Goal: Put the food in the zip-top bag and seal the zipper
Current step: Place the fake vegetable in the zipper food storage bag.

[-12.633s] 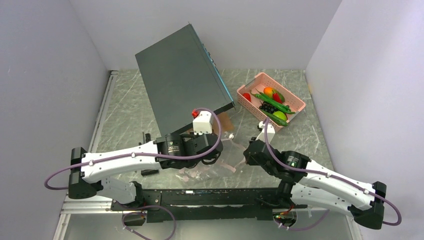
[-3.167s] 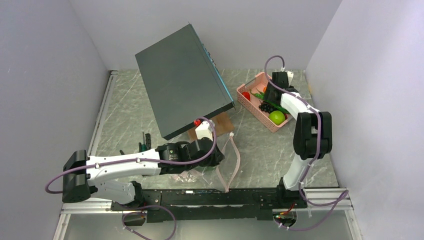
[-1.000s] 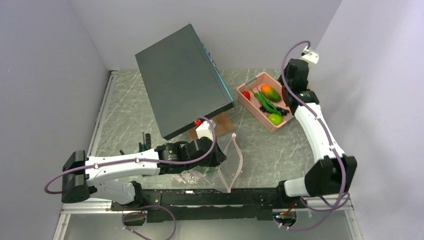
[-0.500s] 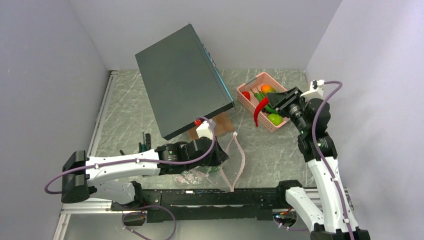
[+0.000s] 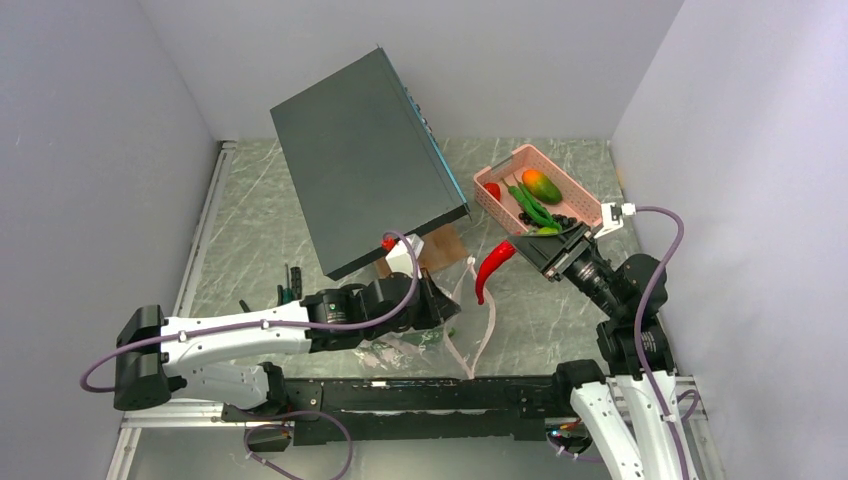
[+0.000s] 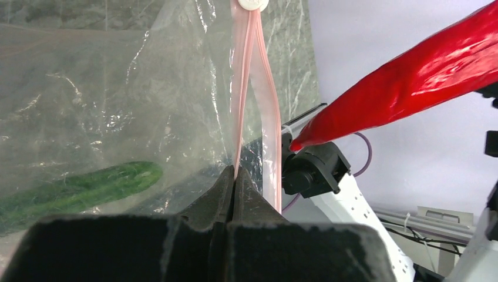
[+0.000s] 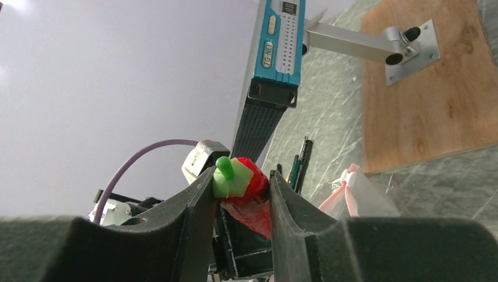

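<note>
My right gripper [image 5: 530,252] is shut on a red chili pepper [image 5: 492,268] by its green-capped stem end [image 7: 242,180]; the pepper hangs in the air just right of the zip-top bag's mouth [image 5: 478,305]. My left gripper [image 6: 235,175] is shut on the zipper [image 6: 242,111], the pale pink strip, and holds the clear zip-top bag [image 6: 111,100] up with its mouth parted. A cucumber lies inside the bag. More food, a mango [image 5: 541,186], green pods [image 5: 533,207] and a red piece [image 5: 492,190], sits in the pink basket [image 5: 585,200].
A big dark box [image 5: 362,160] stands tilted on a bracket over a wooden plate [image 7: 423,94] at the back centre. Small hand tools [image 5: 290,282] lie on the marble table behind the left arm. Walls close in on both sides.
My right arm has carried the red pepper up out of the basket to the bag's mouth. The left gripper has shifted the bag's mouth slightly.
</note>
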Controlling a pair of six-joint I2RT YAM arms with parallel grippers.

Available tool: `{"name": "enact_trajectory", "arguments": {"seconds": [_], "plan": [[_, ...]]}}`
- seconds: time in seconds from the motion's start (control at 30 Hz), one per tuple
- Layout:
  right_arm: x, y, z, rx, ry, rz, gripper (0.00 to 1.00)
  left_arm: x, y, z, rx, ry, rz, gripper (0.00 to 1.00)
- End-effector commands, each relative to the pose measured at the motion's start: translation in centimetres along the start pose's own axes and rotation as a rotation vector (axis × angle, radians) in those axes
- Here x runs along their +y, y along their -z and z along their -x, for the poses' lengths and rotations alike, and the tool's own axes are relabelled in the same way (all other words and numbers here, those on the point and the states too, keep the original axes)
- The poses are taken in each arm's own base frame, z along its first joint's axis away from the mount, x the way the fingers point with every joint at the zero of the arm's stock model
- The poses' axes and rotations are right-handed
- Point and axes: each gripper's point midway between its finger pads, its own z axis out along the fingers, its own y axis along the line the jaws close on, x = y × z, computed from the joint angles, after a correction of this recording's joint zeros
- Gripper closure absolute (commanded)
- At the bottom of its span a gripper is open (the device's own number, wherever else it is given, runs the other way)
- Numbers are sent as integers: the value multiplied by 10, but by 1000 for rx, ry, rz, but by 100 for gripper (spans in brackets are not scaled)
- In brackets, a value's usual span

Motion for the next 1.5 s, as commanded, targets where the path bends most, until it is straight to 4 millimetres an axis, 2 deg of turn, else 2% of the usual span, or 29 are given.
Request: {"name": "enact_trajectory", "arguments": {"seconds": [0.0,0.2,0.43,0.5,0.6,0.83,1.07,1.27,1.47], "plan": [[0,-1,-7,24,-33,31,100,-24,7,15,-38,68,-94,100],[-11,-2,-10,0,48,36,100,-32,9,17,-43,99,-131,100],[-31,-8,-24,19,32,53,85,-38,8,18,-40,109,-146,100],[-37,-7,-25,12,51,19,79,-37,8,19,-43,113,-145,100],[-42,-4,-27,19,80,-16,62,-36,8,18,-43,119,-148,100],[-45,-3,-30,42,107,-33,39,-35,9,19,-51,116,-144,100],[-53,-5,-26,47,144,-89,38,-37,10,20,-48,98,-142,100],[-65,-13,-18,60,157,-173,38,-31,10,17,-42,95,-130,100],[-91,-23,-5,41,132,-325,38,-22,13,16,-42,94,-111,100]]}}
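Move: Back and to the left of the right hand, which holds the red pepper by its stem end, the open bag mouth lies some 8 cm back, 8 cm left and 14 cm below. The cucumber in the bag is roughly 18 cm left, 6 cm back; the pink basket about 26 cm ahead, 7 cm right; the wooden board around 14 cm ahead, 19 cm left, all three some 30 cm down. From the left fingers, pinching one zipper lip, the mouth's middle is about 3 cm right, 2 cm back. Lowering the red pepper almost straight down about 6 cm towards the open bag mouth, the right hand then spreads its fingers and lets go of it. Emptied, the right hand eases some 3 cm forward and a little lower, its left side rolling down about 15 degrees. The left hand keeps its pinch on the zipper lip, lifts it about 2 cm early on, then holds. ##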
